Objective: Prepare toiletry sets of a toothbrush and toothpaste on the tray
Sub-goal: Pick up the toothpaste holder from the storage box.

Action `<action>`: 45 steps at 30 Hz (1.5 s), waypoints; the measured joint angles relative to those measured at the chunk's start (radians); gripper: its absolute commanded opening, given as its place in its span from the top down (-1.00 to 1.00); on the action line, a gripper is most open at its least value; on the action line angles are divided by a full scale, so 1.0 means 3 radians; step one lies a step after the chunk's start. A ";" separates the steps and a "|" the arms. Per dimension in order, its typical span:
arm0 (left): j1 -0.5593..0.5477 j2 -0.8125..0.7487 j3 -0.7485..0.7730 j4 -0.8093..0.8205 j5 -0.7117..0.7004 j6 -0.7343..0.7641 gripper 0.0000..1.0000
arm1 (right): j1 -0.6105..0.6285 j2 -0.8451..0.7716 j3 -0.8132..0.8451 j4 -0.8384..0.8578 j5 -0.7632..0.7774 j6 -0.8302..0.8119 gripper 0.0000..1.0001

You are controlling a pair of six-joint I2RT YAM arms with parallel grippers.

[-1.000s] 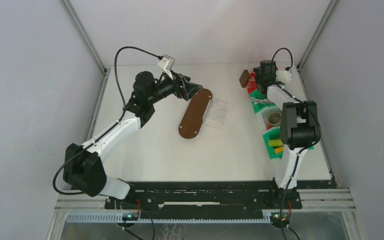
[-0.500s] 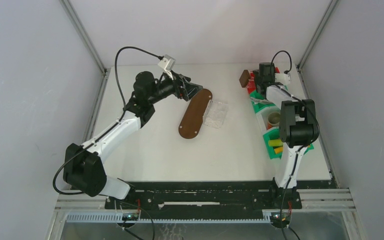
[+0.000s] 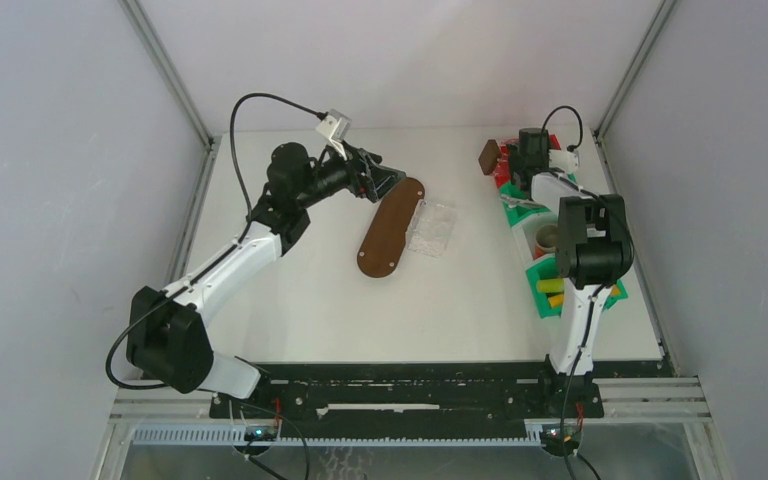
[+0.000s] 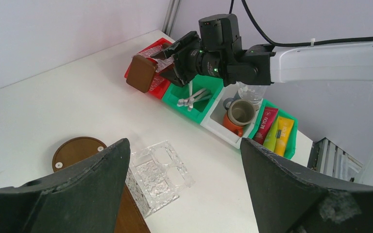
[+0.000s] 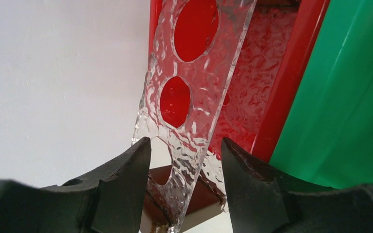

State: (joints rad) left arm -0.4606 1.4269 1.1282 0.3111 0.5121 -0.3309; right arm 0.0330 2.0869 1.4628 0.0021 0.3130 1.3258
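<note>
The brown oval tray (image 3: 390, 230) lies mid-table, and its far end shows in the left wrist view (image 4: 77, 151). The toothpaste tubes lie in a green bin (image 4: 291, 121): one pink-red (image 4: 266, 125), one lime green (image 4: 273, 137), beside a yellow one. White toothbrushes (image 4: 192, 98) lie in another green bin. My left gripper (image 3: 390, 180) is open and empty above the tray's far end. My right gripper (image 5: 185, 141) is open at the red bin (image 5: 291, 73). Its jaws stand on either side of a clear holder (image 5: 194, 92) on a brown base, without touching it.
A second clear holder (image 3: 432, 229) lies on the table right of the tray, also seen in the left wrist view (image 4: 160, 172). An orange mug (image 4: 239, 114) sits in a white bin. The row of bins runs along the table's right edge (image 3: 650, 300).
The right arm's elbow and wrist have shifted slightly at the red bin. The left arm, the tray and the holder on the table have not moved.
</note>
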 measured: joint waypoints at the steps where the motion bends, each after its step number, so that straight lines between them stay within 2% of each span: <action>1: 0.0000 0.0000 0.0000 0.0000 0.0001 -0.0001 -0.75 | 0.0000 0.0011 0.0000 0.0017 -0.0006 0.0001 -0.24; 7: 0.0000 0.0000 0.0000 0.0000 0.0004 0.0000 -0.75 | -0.0001 0.0032 0.0000 0.0079 -0.0028 0.0000 -0.08; 16: 0.0000 0.0000 0.0000 0.0000 0.0051 0.0000 -0.75 | -0.0014 0.0032 -0.0005 0.0258 -0.0064 -0.0053 0.43; 28: 0.0000 0.0000 0.0000 -0.0004 0.0053 0.0000 -0.75 | -0.0043 0.0020 -0.0198 0.0697 -0.0118 -0.0064 0.98; 45: -0.0013 0.0013 0.0103 -0.0038 0.0056 0.0003 -0.75 | -0.0083 -0.0192 -0.0562 0.1171 -0.0336 -0.0354 1.00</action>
State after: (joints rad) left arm -0.4644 1.4307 1.1591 0.2996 0.5289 -0.3302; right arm 0.0082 2.0293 1.2942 0.3534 0.2123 1.2198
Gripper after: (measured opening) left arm 0.876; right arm 0.160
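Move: The right hand is already at the toothpaste holder, its open fingers either side of the clear sheet; the holder's middle lies about 2 cm ahead, 2 cm right and 1 cm below. Its brown left end block is about 6 cm left and 1 cm back. The red compartment's middle is roughly 3 cm right, level, 5 cm down; the toothbrushes 3 cm right, 12 cm back. From the idle left hand the holder is about 24 cm ahead, 35 cm right, 24 cm below. Easing forward about 1.5 cm, the right hand shuts its fingers on the edge of the holder's clear sheet with the holes, pinching it between the tips. It then lifts to about 3 cm above its starting height, drawing back roughly 1 cm late on, while the fingers tip up by some 10 degrees and turn slightly counter-clockwise. ##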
